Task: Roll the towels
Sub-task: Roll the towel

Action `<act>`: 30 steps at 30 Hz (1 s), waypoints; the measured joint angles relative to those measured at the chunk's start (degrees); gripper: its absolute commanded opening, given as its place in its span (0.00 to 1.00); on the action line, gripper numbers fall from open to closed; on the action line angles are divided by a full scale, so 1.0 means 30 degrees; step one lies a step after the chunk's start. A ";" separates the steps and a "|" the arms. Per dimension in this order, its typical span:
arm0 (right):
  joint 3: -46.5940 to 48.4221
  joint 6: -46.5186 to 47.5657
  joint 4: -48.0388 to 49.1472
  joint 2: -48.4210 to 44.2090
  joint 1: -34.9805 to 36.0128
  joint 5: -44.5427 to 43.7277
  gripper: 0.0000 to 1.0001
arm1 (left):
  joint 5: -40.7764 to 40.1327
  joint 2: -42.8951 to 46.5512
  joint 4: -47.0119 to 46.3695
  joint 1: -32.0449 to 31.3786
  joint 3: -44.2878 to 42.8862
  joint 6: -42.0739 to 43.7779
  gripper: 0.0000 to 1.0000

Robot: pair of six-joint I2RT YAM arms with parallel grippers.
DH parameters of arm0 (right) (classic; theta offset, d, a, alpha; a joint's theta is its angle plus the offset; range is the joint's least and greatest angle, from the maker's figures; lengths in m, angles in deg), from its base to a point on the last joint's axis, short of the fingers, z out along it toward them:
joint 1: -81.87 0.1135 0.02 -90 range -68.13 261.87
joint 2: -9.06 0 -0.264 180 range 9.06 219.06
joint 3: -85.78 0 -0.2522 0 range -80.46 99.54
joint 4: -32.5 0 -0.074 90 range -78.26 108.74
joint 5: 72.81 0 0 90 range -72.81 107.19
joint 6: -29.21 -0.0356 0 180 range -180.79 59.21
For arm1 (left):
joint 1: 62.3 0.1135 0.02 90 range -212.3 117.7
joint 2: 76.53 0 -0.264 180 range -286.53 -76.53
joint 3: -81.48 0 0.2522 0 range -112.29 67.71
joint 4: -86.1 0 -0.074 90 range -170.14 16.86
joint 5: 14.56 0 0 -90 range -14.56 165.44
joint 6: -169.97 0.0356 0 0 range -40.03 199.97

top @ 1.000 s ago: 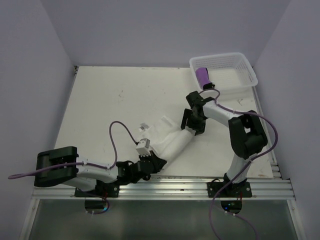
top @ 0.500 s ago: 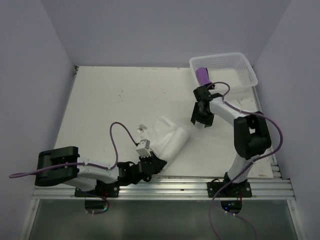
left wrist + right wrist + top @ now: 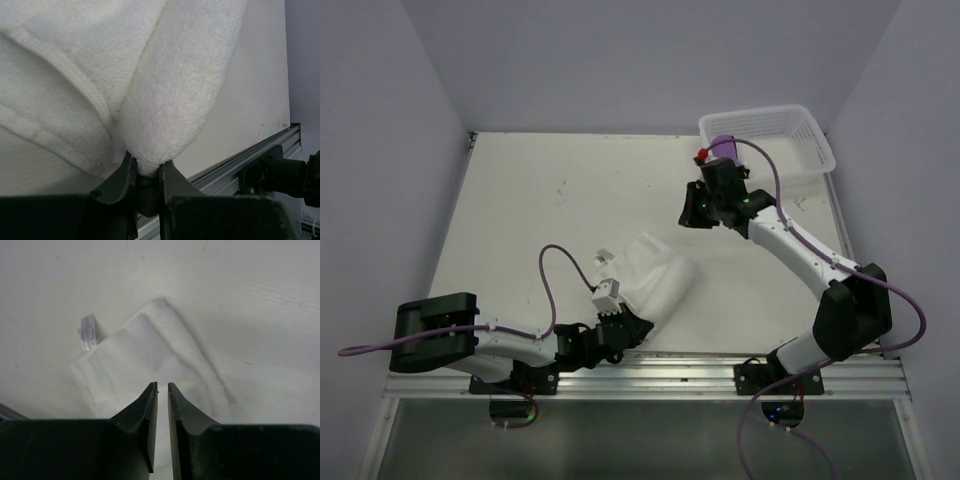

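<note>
The white towel (image 3: 655, 278) lies loosely bunched on the table, left of centre and near the front. My left gripper (image 3: 623, 322) is shut on its near corner, and the left wrist view shows the plush fold (image 3: 175, 75) pinched between the left gripper (image 3: 147, 167) jaws. The purple towel (image 3: 723, 150) lies rolled in the basket's left end, partly behind my right arm. My right gripper (image 3: 697, 206) hangs above the table behind the white towel (image 3: 145, 355). In the right wrist view the right gripper (image 3: 162, 385) has its jaws nearly together, with only a thin slit and nothing between them.
A white perforated basket (image 3: 800, 113) stands at the back right corner. A small label (image 3: 604, 256) sticks out of the white towel's left side. An aluminium rail (image 3: 670, 368) runs along the table's near edge, close to the left gripper.
My right gripper has left the white towel's far end, lifted and swung back towards the basket while its jaws closed. The left gripper has not moved.
</note>
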State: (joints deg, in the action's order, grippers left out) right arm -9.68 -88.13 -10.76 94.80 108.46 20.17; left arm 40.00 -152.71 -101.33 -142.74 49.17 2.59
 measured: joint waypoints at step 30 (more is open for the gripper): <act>0.1078 0.0546 0.0525 0.8123 0.3993 -0.0153 0.00 | 0.0168 0.0415 -0.0080 -0.0036 0.0364 -0.0291 0.00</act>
State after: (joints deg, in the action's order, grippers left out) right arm -6.44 -86.49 -9.19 119.17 120.43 19.71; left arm 40.50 -151.47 -101.57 -142.85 50.26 1.71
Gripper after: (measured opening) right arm 0.010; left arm 0.131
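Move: The towel's far flap lies about 8 cm left of the raised right hand, 4 cm back and 16 cm below. The towel's right bulge is some 3 cm left and 8 cm back of that hand; the care label about 21 cm left and 4 cm back, both near table height. From the left hand, still pinching the near end, the flap is some 18 cm ahead, 4 cm right and slightly lower. The right hand, closing, swings 8 cm left, then sinks onto the towel's far flap, some 15 cm lower. ##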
